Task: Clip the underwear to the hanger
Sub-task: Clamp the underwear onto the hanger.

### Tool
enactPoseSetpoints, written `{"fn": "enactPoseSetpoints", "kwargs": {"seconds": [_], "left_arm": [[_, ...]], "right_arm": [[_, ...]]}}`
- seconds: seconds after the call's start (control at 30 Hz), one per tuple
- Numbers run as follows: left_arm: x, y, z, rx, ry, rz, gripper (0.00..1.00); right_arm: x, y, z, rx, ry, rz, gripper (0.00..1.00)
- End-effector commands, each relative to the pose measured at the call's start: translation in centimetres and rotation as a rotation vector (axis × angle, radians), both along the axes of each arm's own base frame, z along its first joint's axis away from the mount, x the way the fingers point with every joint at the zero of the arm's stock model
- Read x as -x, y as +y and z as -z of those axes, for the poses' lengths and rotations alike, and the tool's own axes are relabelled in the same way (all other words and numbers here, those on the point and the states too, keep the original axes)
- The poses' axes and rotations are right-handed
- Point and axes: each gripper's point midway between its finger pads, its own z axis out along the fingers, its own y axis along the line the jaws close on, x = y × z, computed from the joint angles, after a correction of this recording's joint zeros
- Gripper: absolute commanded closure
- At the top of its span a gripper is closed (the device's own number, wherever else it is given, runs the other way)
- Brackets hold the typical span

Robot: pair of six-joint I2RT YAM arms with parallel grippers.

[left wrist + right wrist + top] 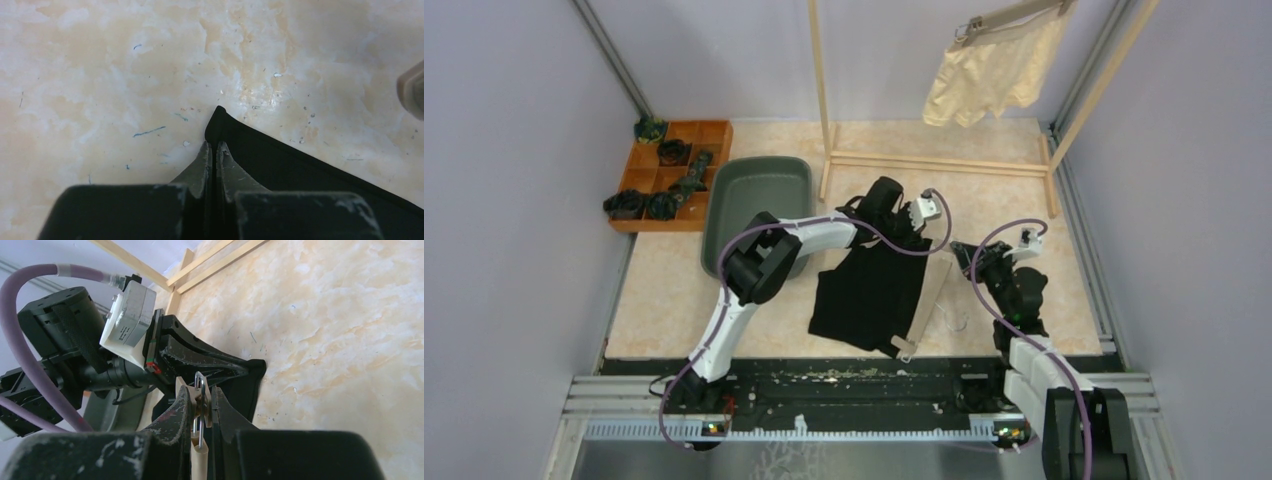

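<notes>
The black underwear (864, 295) lies flat on the table. My left gripper (215, 145) is shut on its upper corner, and the black cloth (300, 170) runs off to the right below the fingers. A beige hanger (932, 295) lies along the garment's right edge. My right gripper (202, 395) is shut on that hanger's end clip (200, 385), with the wire loop between the jaws. The left gripper (200, 360) sits right beside it. The cream underwear (984, 75) hangs from another hanger (1014, 15) on the rack.
A wooden rack (934, 160) stands at the back, its base bar lying on the table. A grey bin (759, 200) sits left of the garment. Beyond it is an orange tray (674, 170) of dark rolled items. Walls close both sides.
</notes>
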Motion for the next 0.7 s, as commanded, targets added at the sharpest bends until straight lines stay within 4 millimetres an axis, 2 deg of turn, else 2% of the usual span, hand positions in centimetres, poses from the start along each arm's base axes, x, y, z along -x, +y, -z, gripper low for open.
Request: {"fn": "enactPoseSetpoints", "kwargs": {"seconds": [0.0, 0.03, 0.17, 0.67], "left_arm": [[-0.8, 1.2, -2.1, 0.001, -0.053, -0.070, 1.00], [-1.0, 1.4, -3.3, 0.011, -0.070, -0.092, 1.00], [-1.4, 2.5, -5.6, 0.033, -0.104, -0.134, 1.00], [-0.5, 3.1, -10.4, 0.126, -0.138, -0.130, 1.00]], "right_arm": [[-0.9, -0.5, -2.3, 0.038, -0.072, 0.009, 1.00], [-1.0, -0.5, -2.3, 0.040, -0.072, 0.010, 1.00], [-1.2, -0.5, -2.0, 0.057, -0.059, 0.004, 1.00], [-2.2, -0.2, -0.8, 0.120, -0.066, -0.033, 1.00]]}}
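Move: The left hand holds the underwear's far right waistband corner at the table; the hanger's far clip is about 8 cm above this hand, 4 cm back and 3 cm right. From the left hand, the middle of the hanger bar lies some 16 cm back and 1 cm left, the underwear's middle 12 cm back and 11 cm left. The right hand holds the far clip; from it the corner lies about 5 cm ahead, 4 cm left and 10 cm below. Keeping its pinch on the waistband corner, the left hand draws it some 3 cm left, away sideways from the hanger's far clip, then lifts it almost straight up about 7 cm, with a slight wrist turn counter-clockwise. The right hand keeps its grip on the clip and sinks roughly 2 cm while edging 1 cm forward. ##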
